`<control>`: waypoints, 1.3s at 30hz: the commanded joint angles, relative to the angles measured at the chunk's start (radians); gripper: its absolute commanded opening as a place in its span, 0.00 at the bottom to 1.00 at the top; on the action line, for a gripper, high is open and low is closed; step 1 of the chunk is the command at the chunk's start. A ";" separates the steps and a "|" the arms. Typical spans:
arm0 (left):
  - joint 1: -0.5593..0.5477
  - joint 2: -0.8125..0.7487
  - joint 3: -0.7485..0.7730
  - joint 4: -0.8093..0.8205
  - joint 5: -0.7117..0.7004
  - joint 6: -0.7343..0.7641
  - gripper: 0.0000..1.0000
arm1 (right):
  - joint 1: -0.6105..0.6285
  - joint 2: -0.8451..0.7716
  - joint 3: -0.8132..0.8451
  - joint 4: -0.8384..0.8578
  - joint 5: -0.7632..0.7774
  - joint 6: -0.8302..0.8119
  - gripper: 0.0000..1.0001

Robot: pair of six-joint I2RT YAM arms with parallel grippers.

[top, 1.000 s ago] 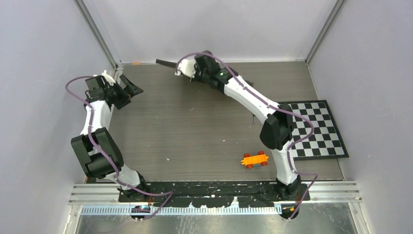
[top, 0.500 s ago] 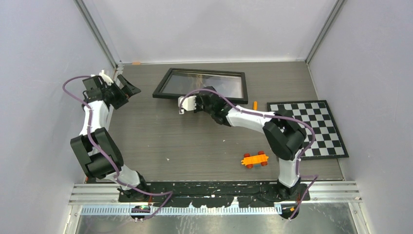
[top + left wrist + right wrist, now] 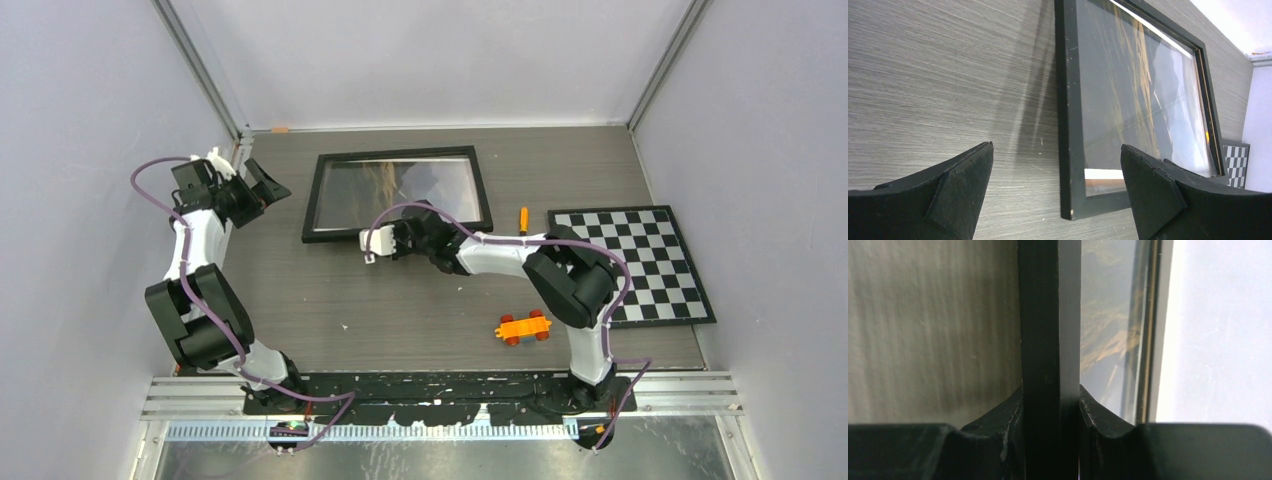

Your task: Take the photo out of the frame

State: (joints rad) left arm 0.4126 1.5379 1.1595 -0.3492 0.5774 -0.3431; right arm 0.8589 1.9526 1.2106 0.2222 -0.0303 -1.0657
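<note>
The black frame is at the back middle of the table, glass side up and nearly flat. The photo shows dimly behind the reflecting glass. My right gripper is shut on the frame's near edge. In the right wrist view its jaws pinch the black frame bar, with the photo to the right. My left gripper is open and empty, left of the frame. In the left wrist view, the left gripper faces the frame's corner and the photo.
A checkerboard mat lies at the right. An orange toy car sits near the right arm's base. A small orange stick lies between the frame and the mat. Walls enclose the table on three sides.
My right gripper has pulled the frame from edge-on at the back wall down towards me, so its glass face now shows nearly flat. The left arm has hardly moved.
</note>
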 commanded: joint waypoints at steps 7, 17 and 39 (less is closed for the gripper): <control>0.006 -0.065 -0.045 -0.008 -0.001 0.048 1.00 | 0.060 0.075 0.003 -0.045 -0.096 0.173 0.27; 0.006 -0.040 -0.021 -0.020 -0.007 0.068 1.00 | 0.059 0.040 0.038 -0.209 -0.157 0.281 0.74; -0.300 0.708 1.011 -0.578 0.036 0.606 1.00 | -0.248 -0.132 0.292 -0.901 -0.301 0.722 0.91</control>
State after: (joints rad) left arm 0.1429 2.1345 2.0071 -0.8345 0.6125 0.2016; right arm 0.6559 1.9198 1.5108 -0.5266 -0.2855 -0.4454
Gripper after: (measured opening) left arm 0.996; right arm 0.908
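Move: My right hand already holds the frame by the middle of its near rail, face up and tilted; the spot where that rail will rest is about 4 cm back, 2 cm left and 6 cm below. The frame's middle is some 14 cm ahead. The screwdriver lies about 28 cm right and 3 cm ahead, the toy car 26 cm right and 18 cm back. From my empty left hand, the frame's left rail is about 9 cm right, 12 cm ahead and 12 cm lower. My right hand lowers the near rail about 6 cm and draws it some 4 cm back to the table, opens wide to let go, eases slightly farther back, then rises 5 cm and swings 10 cm right above the frame's near side, fingers tipping steeply down. My left hand, still open, dips slightly, then sweeps forward and right towards the left rail, turning clockwise about 35 degrees. ##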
